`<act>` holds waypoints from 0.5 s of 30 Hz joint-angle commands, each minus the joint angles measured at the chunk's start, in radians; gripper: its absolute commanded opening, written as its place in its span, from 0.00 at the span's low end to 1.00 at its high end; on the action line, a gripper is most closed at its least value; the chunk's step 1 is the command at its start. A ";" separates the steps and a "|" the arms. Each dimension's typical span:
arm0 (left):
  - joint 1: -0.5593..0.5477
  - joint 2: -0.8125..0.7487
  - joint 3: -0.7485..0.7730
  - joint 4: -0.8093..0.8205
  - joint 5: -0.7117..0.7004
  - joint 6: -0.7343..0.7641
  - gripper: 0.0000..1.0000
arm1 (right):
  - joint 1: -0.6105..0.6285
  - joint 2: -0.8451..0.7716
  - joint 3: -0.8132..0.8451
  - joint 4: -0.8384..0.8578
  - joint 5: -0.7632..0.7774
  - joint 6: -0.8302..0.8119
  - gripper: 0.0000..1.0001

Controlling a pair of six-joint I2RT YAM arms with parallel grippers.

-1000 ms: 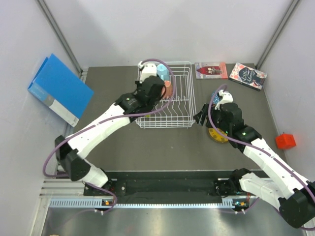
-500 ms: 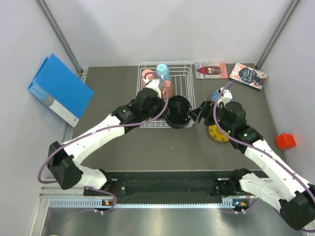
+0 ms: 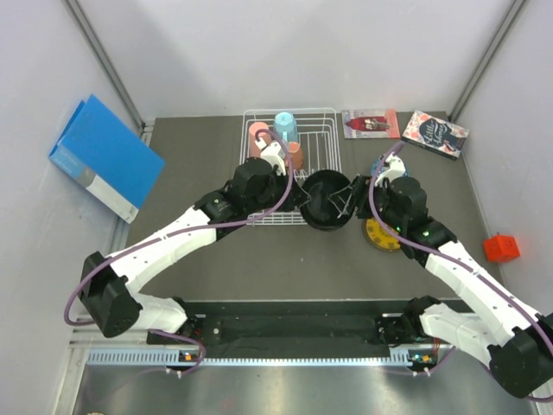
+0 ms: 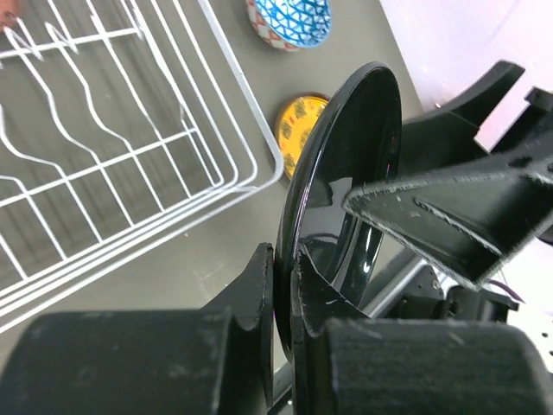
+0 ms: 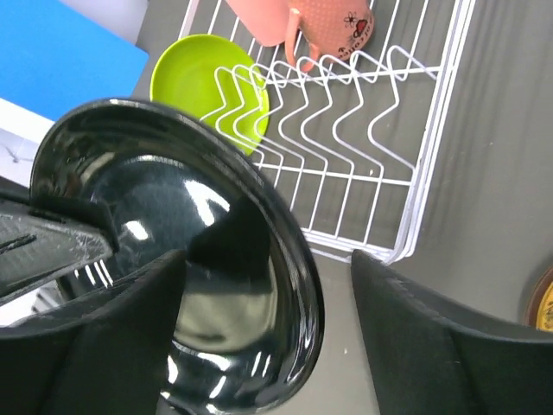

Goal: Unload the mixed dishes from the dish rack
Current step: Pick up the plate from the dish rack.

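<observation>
My left gripper (image 3: 304,199) is shut on the rim of the black plate (image 3: 327,201) and holds it roughly level, just off the front right corner of the white dish rack (image 3: 321,130). In the left wrist view the jaws (image 4: 285,277) pinch the plate (image 4: 346,164). My right gripper (image 3: 352,197) is open, one finger on each side of the plate's far rim (image 5: 285,259), with gaps showing. A pink cup (image 3: 257,136), a light blue mug (image 3: 286,127) and a salmon cup (image 3: 295,154) are in the rack. A lime-green plate (image 5: 212,86) lies behind the tines.
A yellow patterned plate (image 3: 380,235) lies on the table under my right arm, with a blue patterned bowl (image 4: 289,17) behind it. Two books (image 3: 370,123) (image 3: 435,133) lie at the back right. A blue binder (image 3: 104,156) leans at the left and a red block (image 3: 500,248) sits at the right.
My left gripper has carried the black plate right. My right gripper has barely moved, and its open fingers now straddle the plate's rim.
</observation>
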 commanded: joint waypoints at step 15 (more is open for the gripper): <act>0.001 -0.113 0.006 -0.010 -0.168 0.070 0.67 | 0.009 -0.106 -0.088 0.035 -0.087 -0.009 0.00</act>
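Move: The black plate hangs high over the table, its rim already pinched by the left gripper; its middle lies about 6 cm right of that hand and a little below. From the open right gripper the plate's middle is some 6 cm left and 1 cm ahead. The rack's middle lies about 22 cm ahead and 14 cm left of the right hand, the yellow plate 7 cm ahead and 15 cm right, the blue bowl 24 cm ahead and 19 cm right, all some 20 cm below. Take the plate over in the air: shut the right gripper fully on its near-side rim, then lift that hand about 3 cm, its fingers tipping slightly up. Meanwhile ease the left hand about 2 cm to the left, away from the right gripper, and once the right has closed, open the left fingers to about half to let go of the rim. ##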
